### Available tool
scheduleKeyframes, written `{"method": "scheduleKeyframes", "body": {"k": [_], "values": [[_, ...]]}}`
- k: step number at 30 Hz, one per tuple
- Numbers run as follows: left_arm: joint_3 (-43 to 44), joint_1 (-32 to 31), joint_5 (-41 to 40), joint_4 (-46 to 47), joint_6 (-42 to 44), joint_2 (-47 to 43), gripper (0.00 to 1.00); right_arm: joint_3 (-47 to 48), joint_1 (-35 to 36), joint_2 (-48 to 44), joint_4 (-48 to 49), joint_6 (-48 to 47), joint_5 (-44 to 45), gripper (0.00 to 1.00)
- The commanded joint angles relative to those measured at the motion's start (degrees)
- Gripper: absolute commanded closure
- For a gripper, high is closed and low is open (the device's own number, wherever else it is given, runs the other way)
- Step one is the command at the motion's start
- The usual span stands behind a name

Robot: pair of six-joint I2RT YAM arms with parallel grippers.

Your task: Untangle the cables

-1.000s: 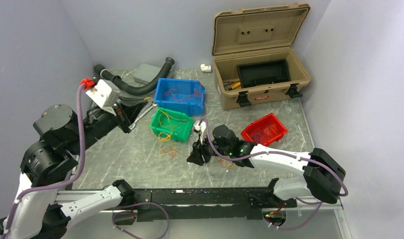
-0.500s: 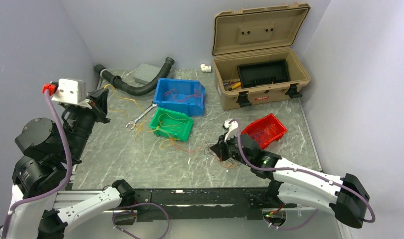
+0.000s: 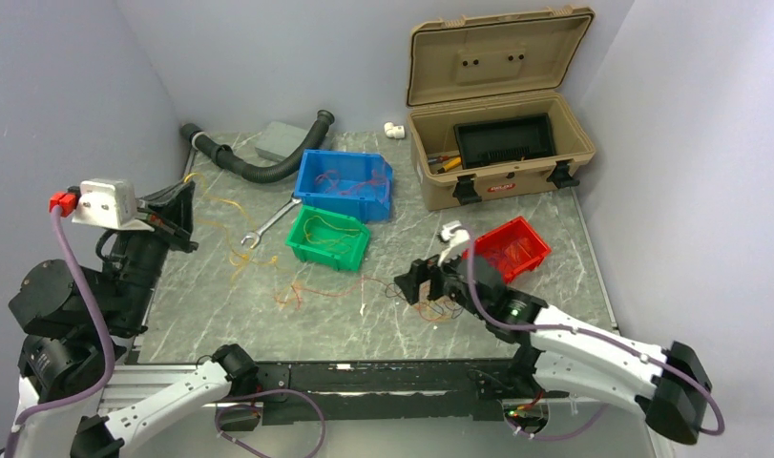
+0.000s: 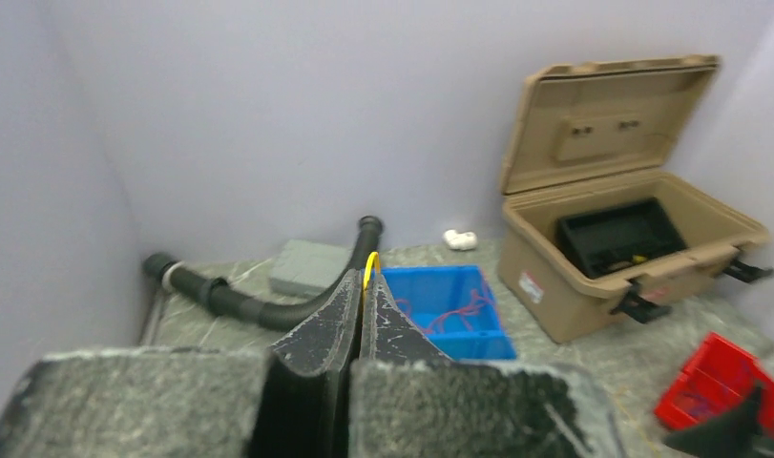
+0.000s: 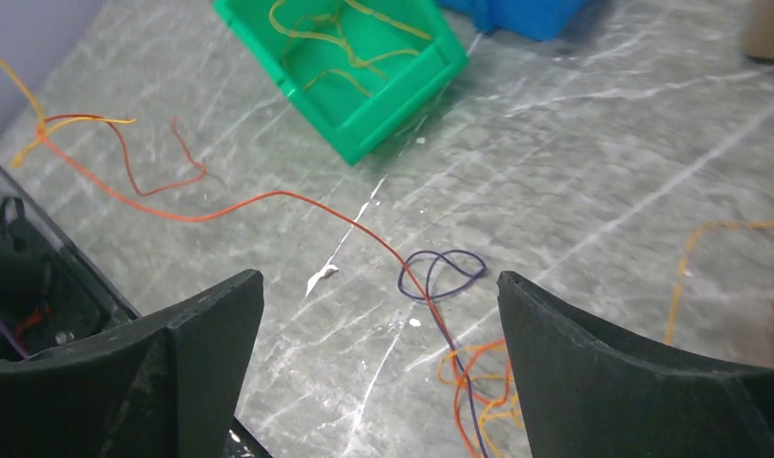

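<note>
The cables are thin wires spread over the table. My left gripper (image 3: pixel 179 204) is raised by the left wall and shut on a yellow cable (image 4: pixel 371 261), which trails down to the table (image 3: pixel 232 256). A long red-orange strand (image 5: pixel 268 196) runs across the floor to a small tangle of orange and purple loops (image 5: pixel 473 377), also seen in the top view (image 3: pixel 442 309). My right gripper (image 5: pixel 380 278) hangs open just above that tangle with nothing between its fingers (image 5: pixel 211 324). In the top view this right gripper (image 3: pixel 423 284) is left of the red bin.
A green bin (image 3: pixel 316 253) and a blue bin (image 3: pixel 340 205) hold more wires, as does a red bin (image 3: pixel 540 250). An open tan toolbox (image 3: pixel 516 181) stands at the back right. A wrench (image 3: pixel 268 224), black hose (image 3: pixel 259 170) and grey box (image 3: pixel 282 141) lie at the back left.
My left gripper drew back toward the left wall with the yellow cable, stretching strands across the table. My right gripper went from shut to open over the tangle.
</note>
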Motion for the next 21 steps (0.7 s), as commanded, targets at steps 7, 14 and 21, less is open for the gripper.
{"method": "scheduleKeyframes", "body": {"k": [7, 14, 21], "values": [[4.37, -0.06, 26.03, 0.35, -0.45, 5.43, 1.0, 14.15, 1.38, 17.41, 11.0, -14.92, -23.69, 0.02], [6.74, -0.09, 27.43, 0.52, -1.22, 7.8, 1.0, 26.67, 3.46, 31.18, 5.74, -20.17, -33.72, 0.03], [6.55, -0.05, 23.61, 1.45, -0.96, 7.49, 1.0, 25.48, 4.75, 39.43, 12.81, -18.21, -35.64, 0.07]]}}
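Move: My left hand, high up, holds the yellow cable. The green box lies about 20 cm ahead, 18 cm to its right and 43 cm below, and the wrench 24 cm ahead and 4 cm right, on the table. From my open right hand, the yellow-red cable snarl lies some 27 cm left, 6 cm ahead and 15 cm down. The dark cable loop is 6 cm ahead and 3 cm left, and the green box 17 cm ahead and 18 cm left. I sweep my wide-open right hand about 16 cm left towards the yellow-red snarl, arcing up a few centimetres and sinking again while it turns some 40 degrees counter-clockwise. Still pinching the yellow cable, my left hand swings 9 cm right towards the green box, rising slightly and turning clockwise, which brings the hanging cable nearer my right hand. ##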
